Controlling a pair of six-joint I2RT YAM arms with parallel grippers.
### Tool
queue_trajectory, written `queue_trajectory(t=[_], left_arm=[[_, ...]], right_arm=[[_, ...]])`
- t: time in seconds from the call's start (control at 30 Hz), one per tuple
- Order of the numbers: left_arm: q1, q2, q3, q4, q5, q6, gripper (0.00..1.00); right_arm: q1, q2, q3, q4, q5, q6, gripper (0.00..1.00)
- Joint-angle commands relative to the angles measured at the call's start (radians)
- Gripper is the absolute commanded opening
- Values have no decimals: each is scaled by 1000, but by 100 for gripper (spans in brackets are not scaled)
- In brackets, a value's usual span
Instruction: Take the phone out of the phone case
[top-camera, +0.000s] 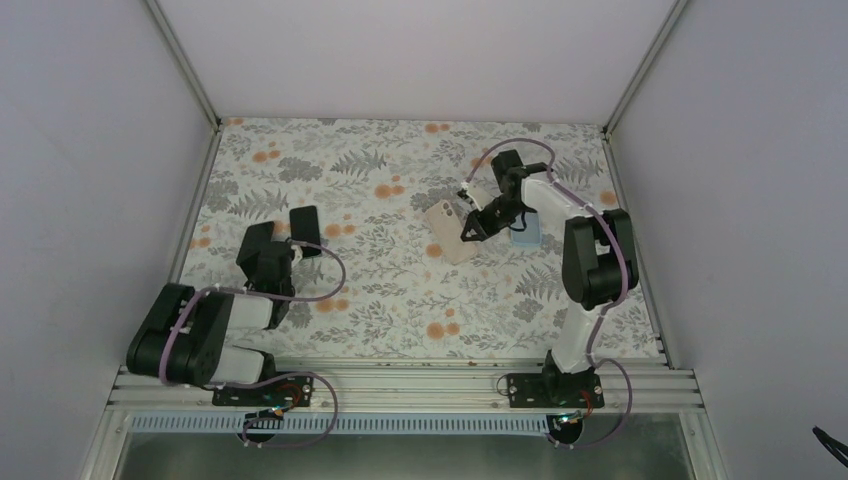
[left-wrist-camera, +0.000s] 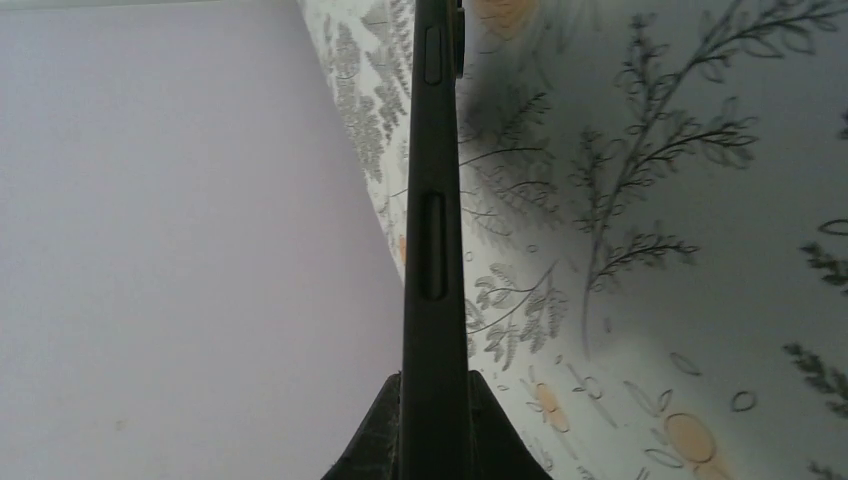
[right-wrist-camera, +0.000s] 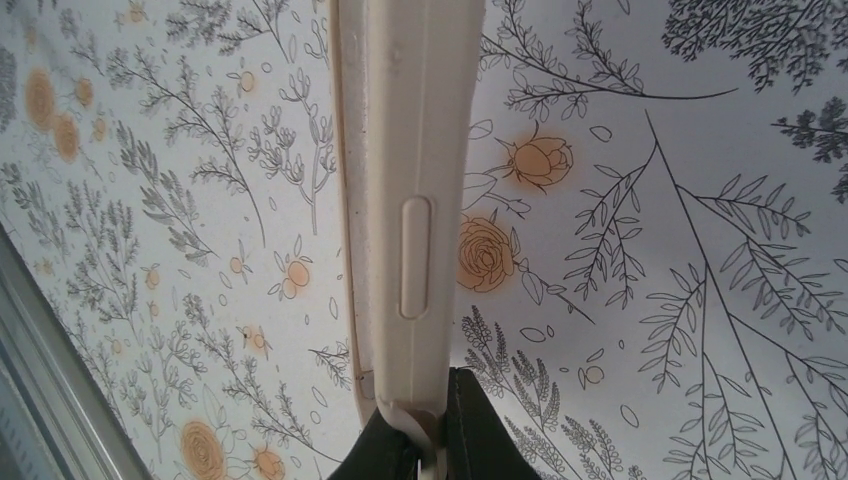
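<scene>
A beige phone case (top-camera: 448, 231) is held above the floral table right of centre, camera cut-out facing up; whether a phone sits inside it I cannot tell. My right gripper (top-camera: 478, 225) is shut on its right edge. In the right wrist view the case (right-wrist-camera: 410, 180) runs edge-on upward from my gripper (right-wrist-camera: 430, 420), its corner pinched and slightly peeled between the black fingers (right-wrist-camera: 485, 435). A black phone-shaped slab (top-camera: 305, 230) is held up at the left. My left gripper (top-camera: 290, 243) is shut on its near end. In the left wrist view the slab (left-wrist-camera: 433, 200) shows edge-on, side buttons visible, clamped in my gripper (left-wrist-camera: 434, 410).
A light blue flat object (top-camera: 526, 232) lies just right of the right gripper, partly under the right arm. The white left wall (left-wrist-camera: 180, 250) stands close beside the black slab. Metal frame posts (top-camera: 190, 60) mark the back corners, and a rail (top-camera: 400, 385) runs along the near edge.
</scene>
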Motion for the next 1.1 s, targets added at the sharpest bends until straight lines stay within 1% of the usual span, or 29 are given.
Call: queue_trajectory(t=[0.0, 0.07, 0.1, 0.2, 0.3, 0.33, 0.37, 0.4, 0.43, 0.5, 0.67, 0.73, 0.8, 0.83, 0.87, 0.9, 1.0, 1.07], left_arm=[[11, 88, -8, 212, -14, 13, 2], [14, 117, -15, 197, 9, 24, 2], [16, 126, -12, 168, 18, 21, 2], [22, 121, 15, 27, 52, -13, 4], [21, 78, 47, -177, 122, -57, 15], [22, 63, 65, -247, 146, -68, 20], [22, 50, 78, -315, 176, -76, 24], [22, 37, 90, -372, 200, -85, 26], [23, 26, 101, -425, 217, -94, 31], [24, 3, 121, -530, 243, -106, 39], [24, -31, 183, -771, 293, -136, 53], [24, -54, 216, -893, 319, -154, 62], [24, -98, 258, -1028, 369, -171, 85], [25, -124, 285, -1098, 399, -179, 95], [24, -153, 314, -1175, 436, -182, 99], [24, -179, 363, -1245, 503, -184, 100], [24, -244, 501, -1429, 644, -187, 100], [26, -267, 614, -1530, 728, -199, 100]], right_arm=[[11, 37, 34, -44, 28, 6, 4], [11, 49, 29, -57, 33, -1, 4], [8, 52, 27, -63, 32, -3, 5], [3, 55, 36, -102, 11, -6, 24], [3, 28, 48, -125, 49, 11, 54], [4, 18, 55, -137, 69, 10, 68], [3, 7, 62, -166, 85, 0, 77], [3, -1, 71, -189, 94, -13, 91], [3, -11, 80, -204, 109, -22, 98], [4, -36, 95, -230, 154, -29, 100], [3, -97, 149, -313, 221, -69, 100], [2, -129, 160, -337, 254, -83, 100], [1, -161, 167, -357, 293, -94, 100], [1, -180, 169, -360, 320, -97, 100], [0, -192, 169, -358, 352, -94, 100], [-1, -221, 169, -353, 389, -91, 100], [-6, -273, 169, -309, 512, -72, 100], [-18, -311, 173, -223, 612, -48, 100]])
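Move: The left hand holds the black phone by its near end. The phone's middle is about 4 cm ahead, 1 cm left and slightly lower; the other phone lies some 9 cm ahead and 13 cm right, 5 cm below. The right hand holds the empty beige case over its landing spot, roughly 3 cm left, 2 cm back and 5 cm below; the blue case lies about 13 cm right and 6 cm ahead. Both hands let go of what they hold. The right dips about 1.5 cm while easing back, spreads its fingers off the beige case, then rises some 10 cm and swings right towards the blue case. The left sinks nearly 4 cm, opening gradually as it tips downward, comes free of the black phone and draws right and back, lifting at the end. ##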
